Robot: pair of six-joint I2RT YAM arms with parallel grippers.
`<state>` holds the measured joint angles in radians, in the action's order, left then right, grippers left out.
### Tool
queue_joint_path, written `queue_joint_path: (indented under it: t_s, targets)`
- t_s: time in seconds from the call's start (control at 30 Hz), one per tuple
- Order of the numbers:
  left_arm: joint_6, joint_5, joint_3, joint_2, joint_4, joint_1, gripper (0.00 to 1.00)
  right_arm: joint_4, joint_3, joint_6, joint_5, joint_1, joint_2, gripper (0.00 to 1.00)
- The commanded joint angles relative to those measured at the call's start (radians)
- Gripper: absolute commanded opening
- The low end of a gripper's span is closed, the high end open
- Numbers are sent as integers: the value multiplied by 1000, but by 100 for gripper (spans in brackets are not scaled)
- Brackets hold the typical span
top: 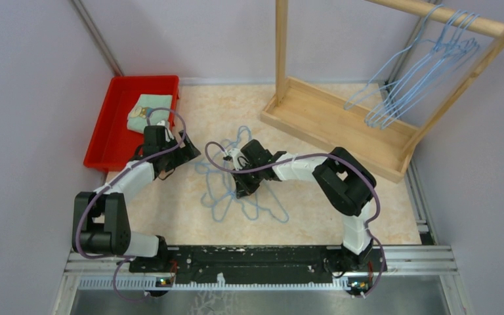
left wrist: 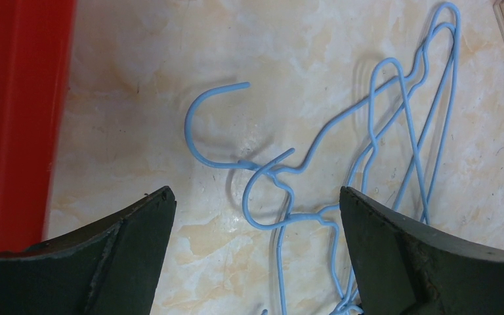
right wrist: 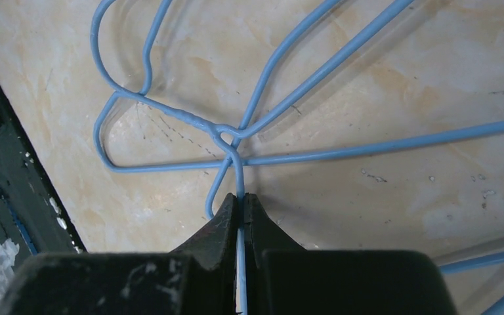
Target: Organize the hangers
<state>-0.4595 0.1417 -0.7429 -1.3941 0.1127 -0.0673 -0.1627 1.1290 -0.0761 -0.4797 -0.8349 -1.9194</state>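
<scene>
A tangle of light-blue wire hangers [top: 226, 190] lies on the marble tabletop between the two arms. My right gripper [top: 244, 187] is over the pile and shut on the wire of one hanger [right wrist: 239, 170], just below its twisted neck; the wire runs between the closed jaws [right wrist: 241, 200]. My left gripper [top: 182, 152] hovers open at the pile's left edge, and two hanger hooks [left wrist: 262, 187] lie on the table between and beyond its fingertips [left wrist: 256, 197]. Several more hangers [top: 420, 72] hang from the wooden rack's rail [top: 446, 16].
The wooden rack's base tray [top: 331, 118] stands at the back right. A red bin [top: 115, 125] holding a folded greenish cloth [top: 149, 113] sits at the back left, close to my left gripper. Grey walls enclose the table on both sides.
</scene>
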Motion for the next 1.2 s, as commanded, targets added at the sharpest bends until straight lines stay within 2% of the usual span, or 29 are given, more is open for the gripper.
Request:
queue_joint_path:
  t_s: [0.0, 0.17, 0.33, 0.47, 0.63, 0.9, 1.17]
  targets:
    - [10, -3, -6, 14, 5, 1, 100, -161, 59, 58, 130, 10, 52, 0]
    - [3, -9, -9, 16, -3, 0, 100, -363, 156, 104, 184, 41, 194, 0]
    - [-14, -4, 1, 24, -14, 1, 100, -483, 191, 91, 156, 125, 377, 0]
    - [-13, -15, 17, 41, -17, 0, 100, -532, 226, 43, 179, 193, 484, 0]
    - [0, -19, 14, 37, -7, 1, 100, -543, 252, -9, 118, 254, 580, 0]
    - [3, -10, 1, 29, -13, 1, 100, -472, 128, -27, 0, 250, 555, 0]
    - [-29, -8, 33, 48, -29, 0, 100, -398, 120, -37, -140, 217, 396, 0]
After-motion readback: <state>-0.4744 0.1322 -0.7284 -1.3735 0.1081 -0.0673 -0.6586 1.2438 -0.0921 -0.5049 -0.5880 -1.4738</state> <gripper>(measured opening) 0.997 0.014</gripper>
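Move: Over the near part of the pile, the right hand already grips one hanger's wire. The rail spot with the hung hangers is about 17 cm ahead, 42 cm to its right and 43 cm up. The wooden tray's nearest corner stands roughly 24 cm ahead and 7 cm right, near table height. A loose hook lies some 9 cm ahead and 12 cm left. From the idle left hand that rail spot is about 1 cm ahead, 56 cm right and 38 cm up. Keeping its pinch on the hanger's wire, the right hand hoists it some 22 cm off the table while swinging about 12 cm right and 5 cm forward, turning some 20 degrees clockwise and tipping its fingers up a little. It then sinks back about 6 cm, easing slightly back and left, and the tilt comes out again. ##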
